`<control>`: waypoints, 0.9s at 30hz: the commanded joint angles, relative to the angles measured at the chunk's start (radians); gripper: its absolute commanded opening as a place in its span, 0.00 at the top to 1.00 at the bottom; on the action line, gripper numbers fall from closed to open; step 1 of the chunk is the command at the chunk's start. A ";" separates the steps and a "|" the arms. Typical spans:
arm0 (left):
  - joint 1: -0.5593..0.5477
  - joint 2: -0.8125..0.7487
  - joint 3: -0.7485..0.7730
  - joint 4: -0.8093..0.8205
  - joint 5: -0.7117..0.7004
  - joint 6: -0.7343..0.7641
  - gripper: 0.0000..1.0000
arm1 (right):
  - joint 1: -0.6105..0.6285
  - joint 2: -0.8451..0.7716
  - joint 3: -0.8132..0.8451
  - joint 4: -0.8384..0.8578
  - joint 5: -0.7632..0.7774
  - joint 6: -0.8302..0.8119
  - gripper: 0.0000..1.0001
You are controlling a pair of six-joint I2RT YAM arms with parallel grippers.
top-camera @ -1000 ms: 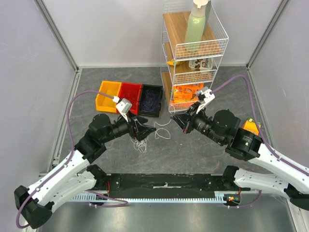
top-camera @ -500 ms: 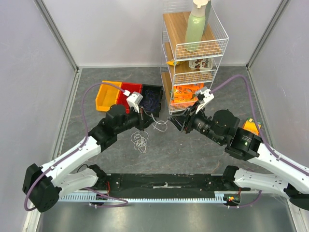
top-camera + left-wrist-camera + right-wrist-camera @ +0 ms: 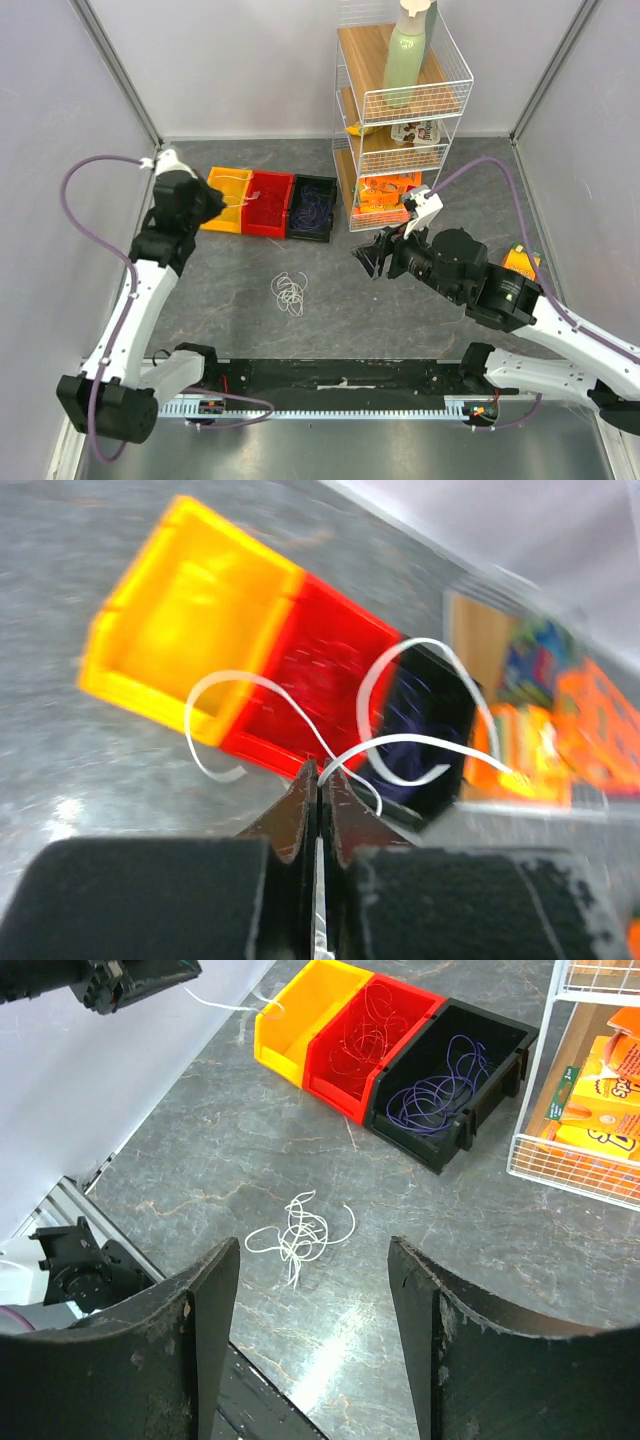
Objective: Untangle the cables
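My left gripper hangs over the yellow bin at the back left. It is shut on a single white cable, whose loops dangle over the yellow bin and the red bin. A small tangled clump of white cables lies on the table's middle, apart from both grippers. My right gripper is open and holds nothing. It hovers right of the clump, which shows between the fingers in the right wrist view.
Three bins stand in a row: yellow, red with red wires, black with purple wires. A wire rack with snacks and a bottle stands at the back right. An orange box lies behind the right arm.
My left gripper shut on a white cable at the middle and swung back-left over the yellow bin with it. My right gripper opened, releasing the cable. A clump stays on the table.
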 commanded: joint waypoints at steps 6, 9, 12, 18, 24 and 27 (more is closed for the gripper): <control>0.325 0.270 0.103 0.054 0.121 -0.257 0.98 | 0.004 -0.106 -0.028 -0.029 0.053 0.000 0.32; 0.354 0.380 0.138 0.089 0.220 -0.306 0.98 | 0.004 -0.145 -0.035 -0.049 0.076 0.008 0.32; 0.374 0.453 0.158 0.090 0.254 -0.378 0.98 | 0.004 -0.172 -0.040 -0.063 0.099 0.013 0.32; 0.380 0.560 0.198 0.124 0.202 -0.415 0.98 | 0.004 -0.205 -0.032 -0.083 0.128 0.005 0.32; 0.383 0.667 0.235 0.115 0.245 -0.415 0.98 | 0.003 -0.192 -0.026 -0.092 0.137 -0.001 0.32; 0.383 0.642 0.152 0.143 0.260 -0.457 0.98 | 0.004 -0.175 -0.037 -0.082 0.140 0.000 0.32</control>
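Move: The left hand holds the white cable in shut fingers; the yellow bin it is bound for lies some 18 cm ahead, 10 cm to its left and 23 cm below. The red bin stands about 17 cm ahead and 1 cm to the right, the black bin 16 cm ahead and 12 cm right, while a loose white coil lies roughly 3 cm back and 7 cm right of that hand. From the right hand, the yellow bin is about 29 cm ahead, 31 cm left and 28 cm below. Keeping the white cable pinched in its shut fingertips, the left hand first swings quickly to its left, then sinks and reaches forward towards the yellow bin, in all about 13 cm down, 13 cm forward and 9 cm left, while the wrist tips down some 20 degrees, turns about as much counter-clockwise and rolls its left side down. Meanwhile the right hand, empty and still open, draws some 5 cm to its right, away from the bins. ##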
